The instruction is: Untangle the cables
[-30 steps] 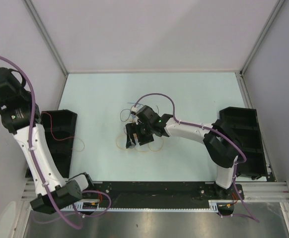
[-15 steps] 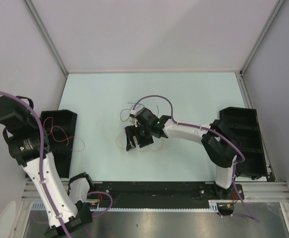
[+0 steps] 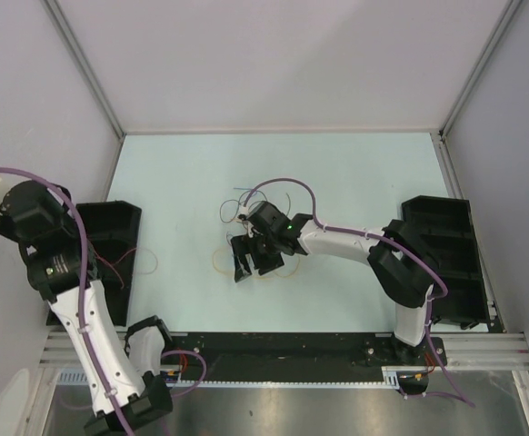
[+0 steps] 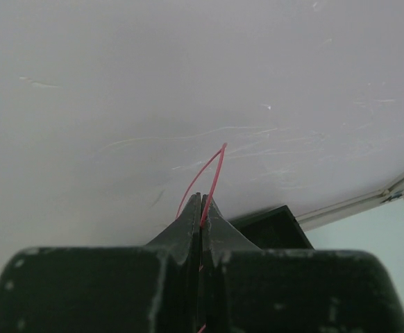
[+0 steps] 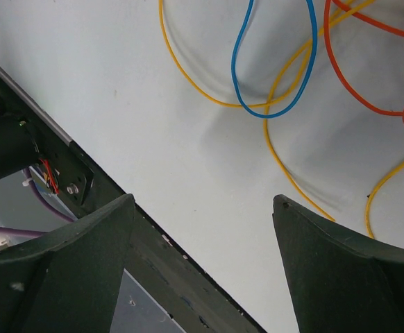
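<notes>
A tangle of thin cables (image 3: 263, 207) lies on the pale table near its middle. In the right wrist view I see yellow (image 5: 188, 76), blue (image 5: 271, 111) and orange (image 5: 368, 104) strands. My right gripper (image 3: 246, 257) hovers at the tangle's near edge; its jaws (image 5: 203, 201) are wide open and empty, with the strands just beyond the fingertips. My left gripper (image 4: 202, 198) is shut on a red cable (image 4: 212, 173), held high against the left wall. The left arm (image 3: 42, 236) is raised at the far left, and the red cable (image 3: 110, 263) trails down over the left tray.
A black tray (image 3: 119, 218) stands at the table's left edge, and another black tray (image 3: 446, 254) stands at the right edge. A loose red loop (image 3: 146, 263) lies beside the left tray. Grey walls close in the left, back and right.
My left arm has swung down and toward the front with the red cable. My right gripper has shifted slightly down and left over the tangle, still open.
</notes>
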`<state>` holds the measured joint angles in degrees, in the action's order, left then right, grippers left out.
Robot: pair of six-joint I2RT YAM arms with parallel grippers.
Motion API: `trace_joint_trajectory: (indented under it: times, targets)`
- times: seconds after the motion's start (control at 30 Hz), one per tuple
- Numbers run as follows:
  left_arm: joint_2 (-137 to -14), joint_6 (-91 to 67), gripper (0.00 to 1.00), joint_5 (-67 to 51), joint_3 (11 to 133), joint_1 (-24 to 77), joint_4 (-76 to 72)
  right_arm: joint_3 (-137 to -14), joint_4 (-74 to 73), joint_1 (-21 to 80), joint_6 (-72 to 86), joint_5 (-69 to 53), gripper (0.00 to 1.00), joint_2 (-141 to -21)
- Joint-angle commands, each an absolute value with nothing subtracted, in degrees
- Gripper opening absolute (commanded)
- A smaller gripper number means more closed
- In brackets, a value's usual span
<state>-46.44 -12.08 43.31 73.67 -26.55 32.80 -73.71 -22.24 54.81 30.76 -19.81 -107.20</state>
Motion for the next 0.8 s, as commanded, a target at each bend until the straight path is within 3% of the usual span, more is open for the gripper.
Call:
trace_joint_trajectory:
  times: [0.0,0.43,0.77]
  targets:
    - [-49.30,-13.71,0.00,40.88,72.08,-27.51,30.42,-73.65,-21.45,55.20,29.71,-19.51,0.85,-106.08]
    - [-56.76,-17.31,0.00,41.30,67.50,-27.86,24.26,-73.65,-17.84,53.62,30.50,-22.67,0.84,-109.86]
    - [-58.98,-20.30,0.00,39.29,64.08,-33.84,23.12,-73.65,-17.58,51.94,30.06,-23.90,0.83,-111.18]
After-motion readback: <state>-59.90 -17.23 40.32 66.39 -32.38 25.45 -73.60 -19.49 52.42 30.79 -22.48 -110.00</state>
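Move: The left hand, shut on the red cable, is high above the black tray, whose middle lies roughly 38 cm below it, about 3 cm ahead and 3 cm to the right. The red loop spilling past the tray's right rim is some 15 cm right, 4 cm ahead and 40 cm below. From the open right hand, the remaining tangle lies about 9 cm ahead, level sideways and 6 cm below; the tray is about 40 cm left, level fore and aft, 5 cm below. Down and forward goes the left hand, then down and left at the end: about 9 cm lower in all, lowering the still-pinched red cable towards the tray while the fingers tip down some 10 degrees. The right hand, kept wide open, eases about 2 cm forward and down towards the tangle. ##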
